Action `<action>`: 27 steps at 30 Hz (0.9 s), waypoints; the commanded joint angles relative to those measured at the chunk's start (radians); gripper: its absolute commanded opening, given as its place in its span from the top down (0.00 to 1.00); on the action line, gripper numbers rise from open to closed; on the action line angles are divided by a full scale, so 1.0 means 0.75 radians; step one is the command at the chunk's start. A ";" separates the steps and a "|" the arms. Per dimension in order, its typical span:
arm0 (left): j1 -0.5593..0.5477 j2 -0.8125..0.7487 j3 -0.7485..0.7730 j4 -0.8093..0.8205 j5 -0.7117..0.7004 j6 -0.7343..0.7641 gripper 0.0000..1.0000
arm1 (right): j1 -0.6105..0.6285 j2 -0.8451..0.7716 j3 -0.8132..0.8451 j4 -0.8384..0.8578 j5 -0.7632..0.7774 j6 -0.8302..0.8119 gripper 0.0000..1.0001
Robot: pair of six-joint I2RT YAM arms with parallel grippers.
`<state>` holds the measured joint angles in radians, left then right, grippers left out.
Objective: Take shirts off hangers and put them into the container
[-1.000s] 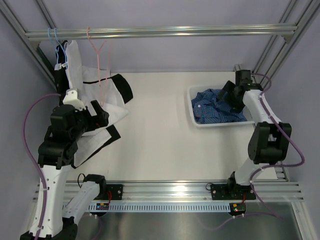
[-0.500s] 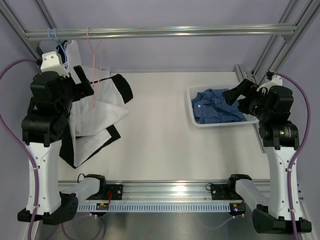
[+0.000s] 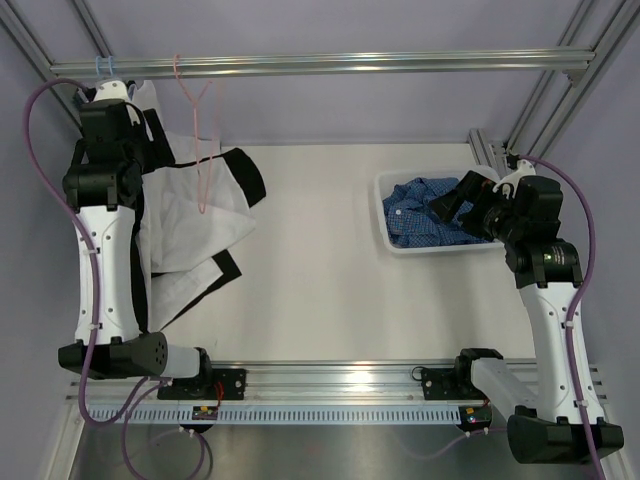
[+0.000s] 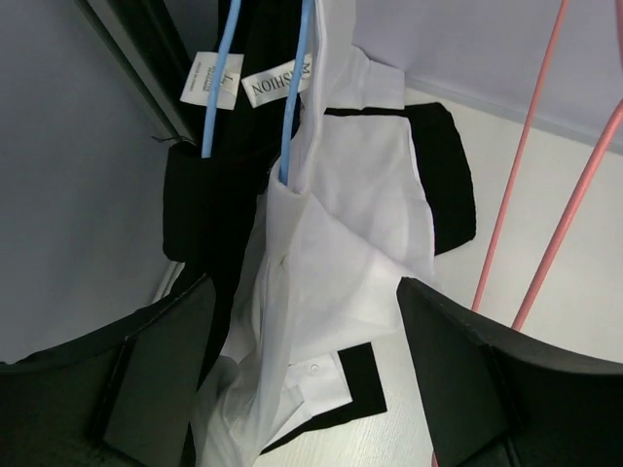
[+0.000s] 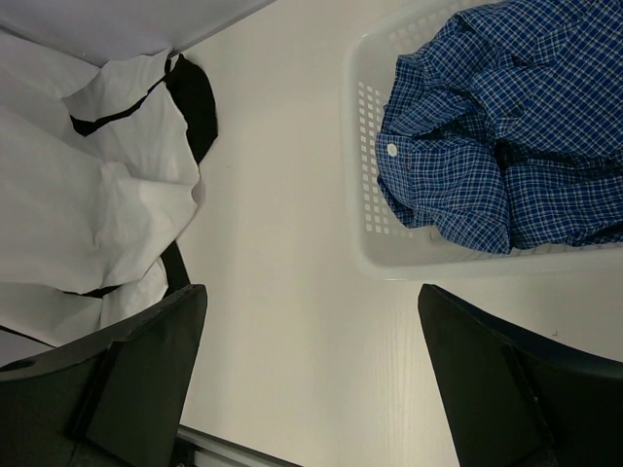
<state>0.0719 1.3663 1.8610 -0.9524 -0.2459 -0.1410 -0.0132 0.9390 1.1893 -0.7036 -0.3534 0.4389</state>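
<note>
A white shirt [image 3: 190, 215] [image 4: 360, 224] and a black shirt [image 4: 238, 146] hang together from light blue hangers [image 4: 297, 88] at the rail's left end, their tails lying on the table. A pink hanger [image 3: 200, 120] [image 4: 531, 195] hangs bare beside them. My left gripper [image 3: 150, 140] [image 4: 307, 370] is open, held high by the collars, with the white cloth below its fingers and nothing gripped. The blue checked shirt [image 3: 430, 210] [image 5: 496, 126] lies crumpled in the white container [image 3: 385, 215] [image 5: 362, 146]. My right gripper [image 3: 455, 200] [image 5: 311, 379] is open and empty over the container's near right side.
An aluminium rail [image 3: 350, 63] spans the back above the table, with slanted frame posts at both sides. Brand labels [image 4: 277, 86] show at the shirt collars. A dark post [image 4: 146, 58] stands left of the hanging shirts. The arms' mounting rail [image 3: 340, 378] runs along the near edge.
The left arm has risen from the shirt tails and swung back to the collars at the rail's left end. The right arm has lifted and drawn back from the container.
</note>
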 commanded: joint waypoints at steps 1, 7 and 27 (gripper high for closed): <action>0.012 0.007 -0.002 0.010 0.054 0.020 0.21 | 0.009 0.008 0.018 0.022 -0.036 -0.031 0.01; 0.019 0.072 -0.078 0.010 0.054 -0.002 0.27 | 0.009 0.024 0.018 0.020 -0.032 -0.039 0.01; 0.025 -0.042 -0.027 0.149 0.172 0.035 1.00 | 0.009 0.090 0.020 0.030 -0.065 -0.037 0.00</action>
<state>0.0883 1.4372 1.7496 -0.9661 -0.1558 -0.1520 -0.0132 1.0042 1.1893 -0.7036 -0.3618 0.4217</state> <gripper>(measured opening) 0.038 0.993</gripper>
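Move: From my left hand, the near edge of the white shirt on its blue hanger is about 2 cm ahead, straight in line sideways and 10 cm below. The black shirt hangs 6 cm to the left of my left hand, some 3 cm ahead and 12 cm lower; the empty pink hanger is 9 cm to its right, about 2 cm ahead and near its height. From my idle right hand that white edge is roughly 59 cm left, 10 cm ahead and about level. I sink my left hand about 10 cm, with a little forward, down to the near edge of the white shirt below its blue hanger, tipping the fingers some 15 degrees further down. At the bottom I shut the part-open fingers and pinch the cloth, then rise about 2.5 cm with it, easing back slightly. ##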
